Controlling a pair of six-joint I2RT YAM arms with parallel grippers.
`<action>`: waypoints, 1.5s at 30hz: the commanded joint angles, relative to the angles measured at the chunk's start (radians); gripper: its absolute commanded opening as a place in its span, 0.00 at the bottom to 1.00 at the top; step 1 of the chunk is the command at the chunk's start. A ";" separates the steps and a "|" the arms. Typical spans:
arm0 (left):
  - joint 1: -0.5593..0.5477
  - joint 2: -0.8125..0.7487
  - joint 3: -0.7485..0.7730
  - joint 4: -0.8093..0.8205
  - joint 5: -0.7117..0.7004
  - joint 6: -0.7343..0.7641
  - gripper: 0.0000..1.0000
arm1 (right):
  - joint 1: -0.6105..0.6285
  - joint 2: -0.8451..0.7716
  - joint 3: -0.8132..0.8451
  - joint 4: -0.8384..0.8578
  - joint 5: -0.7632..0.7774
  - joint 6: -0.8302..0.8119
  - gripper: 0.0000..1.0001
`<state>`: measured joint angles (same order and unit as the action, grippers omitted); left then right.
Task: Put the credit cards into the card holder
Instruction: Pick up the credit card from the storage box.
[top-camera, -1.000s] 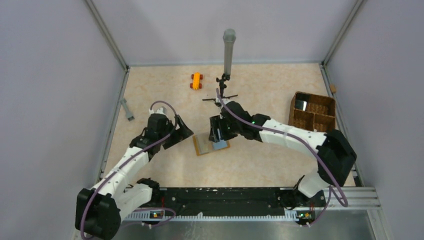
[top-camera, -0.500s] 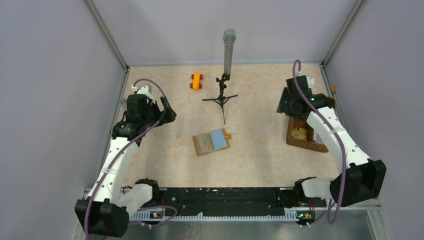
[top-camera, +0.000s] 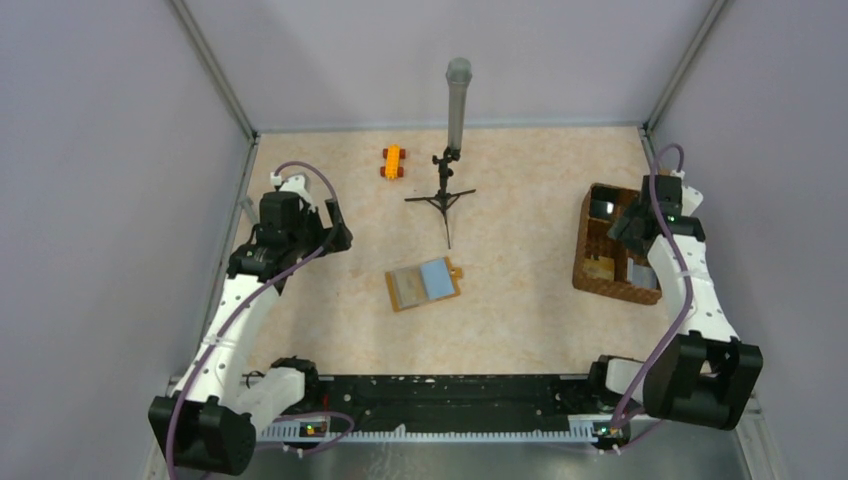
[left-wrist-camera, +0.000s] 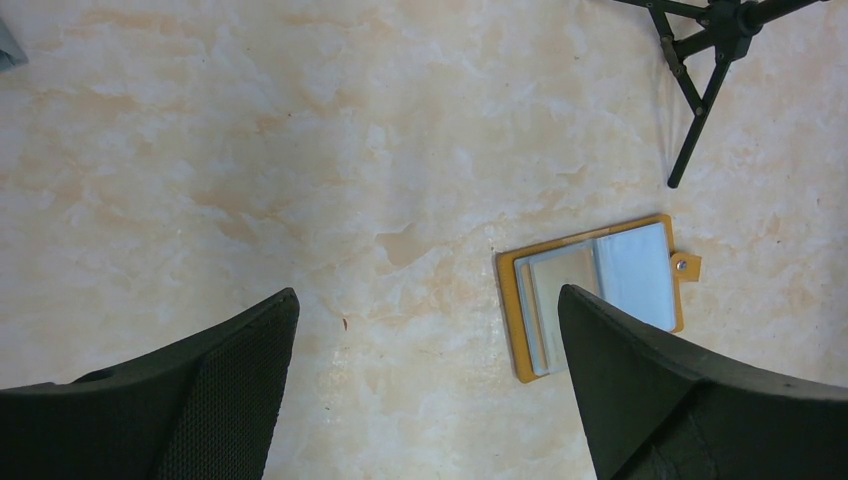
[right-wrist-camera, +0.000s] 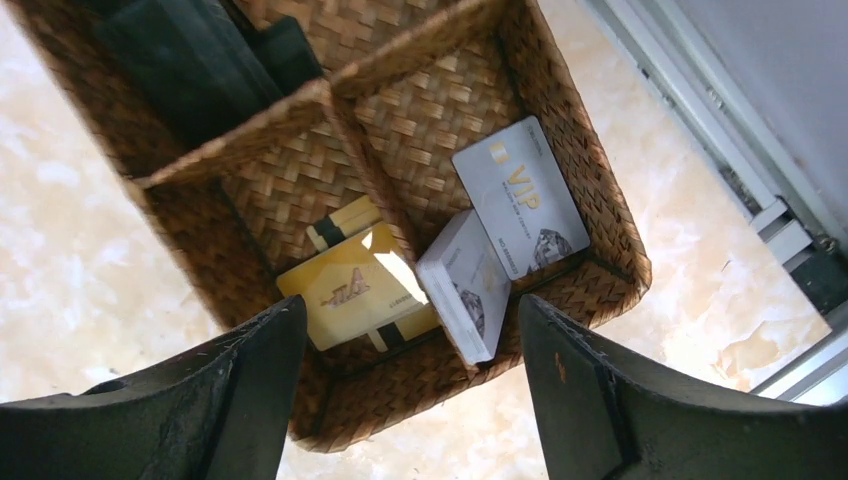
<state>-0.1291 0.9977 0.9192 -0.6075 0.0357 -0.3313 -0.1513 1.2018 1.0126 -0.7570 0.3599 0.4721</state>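
Observation:
The mustard-orange card holder (top-camera: 402, 290) lies open flat mid-table, and a pale blue credit card (top-camera: 435, 277) rests on its right half. In the left wrist view the holder (left-wrist-camera: 508, 310) shows that blue card (left-wrist-camera: 635, 275) and a silvery-grey card (left-wrist-camera: 524, 320) under a tan one in its left half. My left gripper (top-camera: 338, 232) hangs open, left of the holder and apart from it, with nothing between its fingers (left-wrist-camera: 428, 300). My right gripper (right-wrist-camera: 412, 305) is open above the wicker basket (right-wrist-camera: 430, 375), where a silver VIP card (right-wrist-camera: 520, 195), a white-grey card (right-wrist-camera: 465, 285) and a gold card (right-wrist-camera: 350, 290) lie.
The brown wicker basket (top-camera: 580, 255) stands at the right edge, with dark items (right-wrist-camera: 190, 60) in one compartment. A small black tripod (top-camera: 447, 195) with a grey cylinder (top-camera: 457, 100) stands at the back centre. An orange toy car (top-camera: 393, 161) sits beside the tripod.
The right arm left the card holder, where the blue card now lies, swung right over the basket and opened wider. The left arm drew back to the left.

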 joint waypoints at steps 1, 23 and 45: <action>-0.007 -0.008 -0.014 0.009 -0.009 0.021 0.99 | -0.075 0.000 -0.063 0.118 -0.131 -0.013 0.76; -0.007 -0.036 -0.029 0.014 0.001 0.025 0.99 | -0.088 0.062 -0.168 0.193 -0.308 -0.090 0.75; -0.008 -0.042 -0.042 0.023 0.011 0.025 0.99 | -0.088 -0.015 -0.119 0.115 -0.292 -0.093 0.70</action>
<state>-0.1329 0.9771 0.8852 -0.6071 0.0364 -0.3180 -0.2321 1.2285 0.8459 -0.6315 0.0765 0.3847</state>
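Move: The stack of standing white cards in the storage box is almost under the right hand, about 8 cm below, 1 cm back and 2 cm to its right. The flat gold cards lie some 4 cm to that hand's left, 1 cm ahead and 10 cm below; the flat white card is about 6 cm to its right, 1 cm ahead, 10 cm below. From the left hand the stack lies roughly 66 cm right, 2 cm back and 12 cm below. Down into the storage box goes the right hand, about 6.5 cm, quickly at first and then easing off; near the bottom it shifts some 2.5 cm left and finally rises slightly. The wrist rolls its left side up and turns a little counter-clockwise, while the fingers, still well apart, draw in slightly, the right fingertip coming against the white stack. ##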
